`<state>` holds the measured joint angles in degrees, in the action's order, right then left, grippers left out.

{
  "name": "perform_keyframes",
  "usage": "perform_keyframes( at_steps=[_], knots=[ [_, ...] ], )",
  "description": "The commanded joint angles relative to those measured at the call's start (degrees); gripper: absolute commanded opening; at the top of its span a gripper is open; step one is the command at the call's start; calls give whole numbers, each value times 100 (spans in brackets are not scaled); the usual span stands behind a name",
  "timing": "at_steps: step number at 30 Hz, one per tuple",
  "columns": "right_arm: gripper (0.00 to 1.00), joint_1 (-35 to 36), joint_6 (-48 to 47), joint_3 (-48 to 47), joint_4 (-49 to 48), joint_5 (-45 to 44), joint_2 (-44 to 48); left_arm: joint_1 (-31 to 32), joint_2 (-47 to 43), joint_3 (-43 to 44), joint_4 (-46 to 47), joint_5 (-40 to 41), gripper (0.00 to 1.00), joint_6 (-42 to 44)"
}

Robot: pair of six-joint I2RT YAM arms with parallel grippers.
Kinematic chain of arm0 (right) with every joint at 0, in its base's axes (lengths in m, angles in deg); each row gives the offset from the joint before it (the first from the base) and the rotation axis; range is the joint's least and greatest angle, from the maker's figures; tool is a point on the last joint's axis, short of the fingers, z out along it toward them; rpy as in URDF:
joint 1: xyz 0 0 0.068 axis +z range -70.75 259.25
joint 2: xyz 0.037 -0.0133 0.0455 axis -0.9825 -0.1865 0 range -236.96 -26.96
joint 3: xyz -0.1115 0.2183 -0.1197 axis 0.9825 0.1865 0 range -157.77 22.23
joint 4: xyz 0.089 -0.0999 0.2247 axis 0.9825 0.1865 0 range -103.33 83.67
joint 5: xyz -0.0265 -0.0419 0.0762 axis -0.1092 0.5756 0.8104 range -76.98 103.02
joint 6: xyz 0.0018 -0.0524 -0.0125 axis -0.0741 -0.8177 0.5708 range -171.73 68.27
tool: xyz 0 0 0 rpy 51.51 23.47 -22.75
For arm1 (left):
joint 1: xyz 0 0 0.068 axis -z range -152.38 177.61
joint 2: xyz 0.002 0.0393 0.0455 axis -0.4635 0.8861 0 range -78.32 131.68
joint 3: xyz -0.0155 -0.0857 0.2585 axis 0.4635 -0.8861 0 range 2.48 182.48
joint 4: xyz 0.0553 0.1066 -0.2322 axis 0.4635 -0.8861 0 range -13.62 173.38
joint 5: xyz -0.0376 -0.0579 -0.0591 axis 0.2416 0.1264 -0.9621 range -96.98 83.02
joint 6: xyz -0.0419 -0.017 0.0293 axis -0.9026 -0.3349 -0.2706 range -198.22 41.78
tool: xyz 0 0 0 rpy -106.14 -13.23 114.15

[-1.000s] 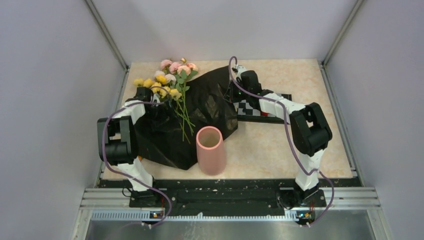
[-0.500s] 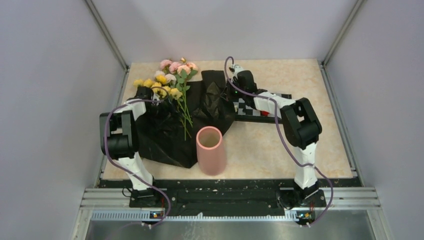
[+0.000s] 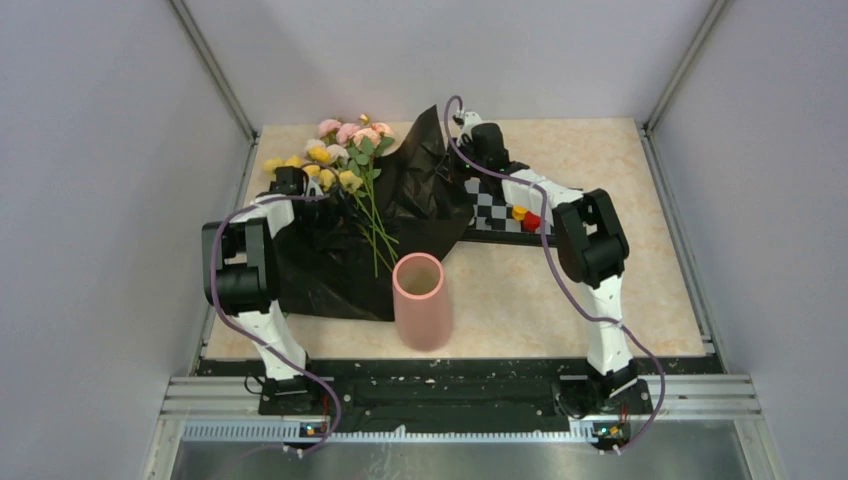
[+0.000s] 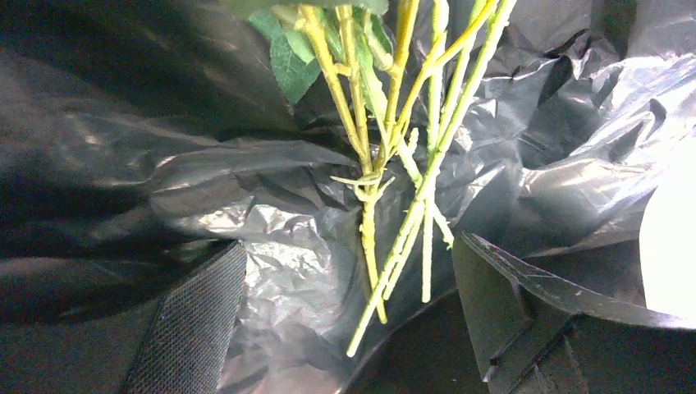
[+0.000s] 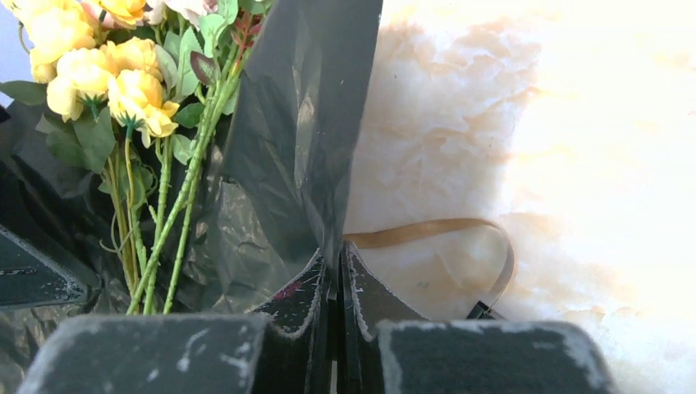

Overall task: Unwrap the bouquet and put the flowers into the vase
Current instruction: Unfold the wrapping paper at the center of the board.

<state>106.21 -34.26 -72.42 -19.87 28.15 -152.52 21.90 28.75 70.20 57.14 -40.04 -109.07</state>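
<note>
The bouquet lies opened at the back left. Its flowers (image 3: 345,158), pink, peach and yellow with green stems (image 4: 386,246), rest on the spread black wrapping paper (image 3: 330,270). My left gripper (image 3: 322,208) is low over the paper, open, and the stem ends lie between its fingers (image 4: 193,328). My right gripper (image 3: 450,138) is shut on the paper's right edge (image 5: 299,123) and holds it up as a standing flap beside the flowers (image 5: 107,74). The pink vase (image 3: 421,300) stands upright at the front centre, against the paper's near edge.
A checkered board (image 3: 495,205) lies right of the paper, with a yellow block (image 3: 519,212) and a red block (image 3: 532,221) on it. A loose tan ribbon (image 5: 443,234) loops on the tabletop behind the raised flap. Walls close in both sides and the back.
My right gripper has moved left and back, carrying the paper's raised right edge along. That shows more of the checkered board and its blocks. My left gripper has barely moved.
</note>
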Motion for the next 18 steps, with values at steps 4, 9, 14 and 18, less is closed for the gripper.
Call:
perform_keyframes(
  at_steps=[4,9,14,18],
  knots=[
    [28,-92,-322,-695,258,94,-57,8,-854,83,409,421,99,424],
    [57,-133,-521,-905,635,4,120,113,-1370,74,367,398,99,613],
    [70,-138,-689,-621,1072,-164,960,286,-1822,42,190,441,99,842],
    [75,-138,-547,33,1151,12,1819,337,-1987,9,199,106,99,855]
  ],
)
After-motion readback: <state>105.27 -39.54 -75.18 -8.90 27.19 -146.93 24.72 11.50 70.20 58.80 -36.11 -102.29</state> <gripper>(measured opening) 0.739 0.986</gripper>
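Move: The paper's right-hand edge is already pinched in the right fingers, about 10 cm above the table; from there the stems' middle lies some 17 cm left and 7 cm back, and the chessboard about 20 cm right and 2 cm back. The open left hand is low over the paper: the stems' middle is roughly 9 cm to its right and 3 cm back, the nearest yellow blooms 9 cm ahead and 1 cm right, the vase 25 cm back and 20 cm right. The wrapping paper's edge is let go as the right fingers open from shut to about three-quarters wide; that hand eases forward a centimetre while rising, then backs off and drifts left, ending some 4 cm higher. The left hand, still wide open, lifts about 10 cm up and away from the stems, its fingertips tilting up and outward by some 20 degrees. ##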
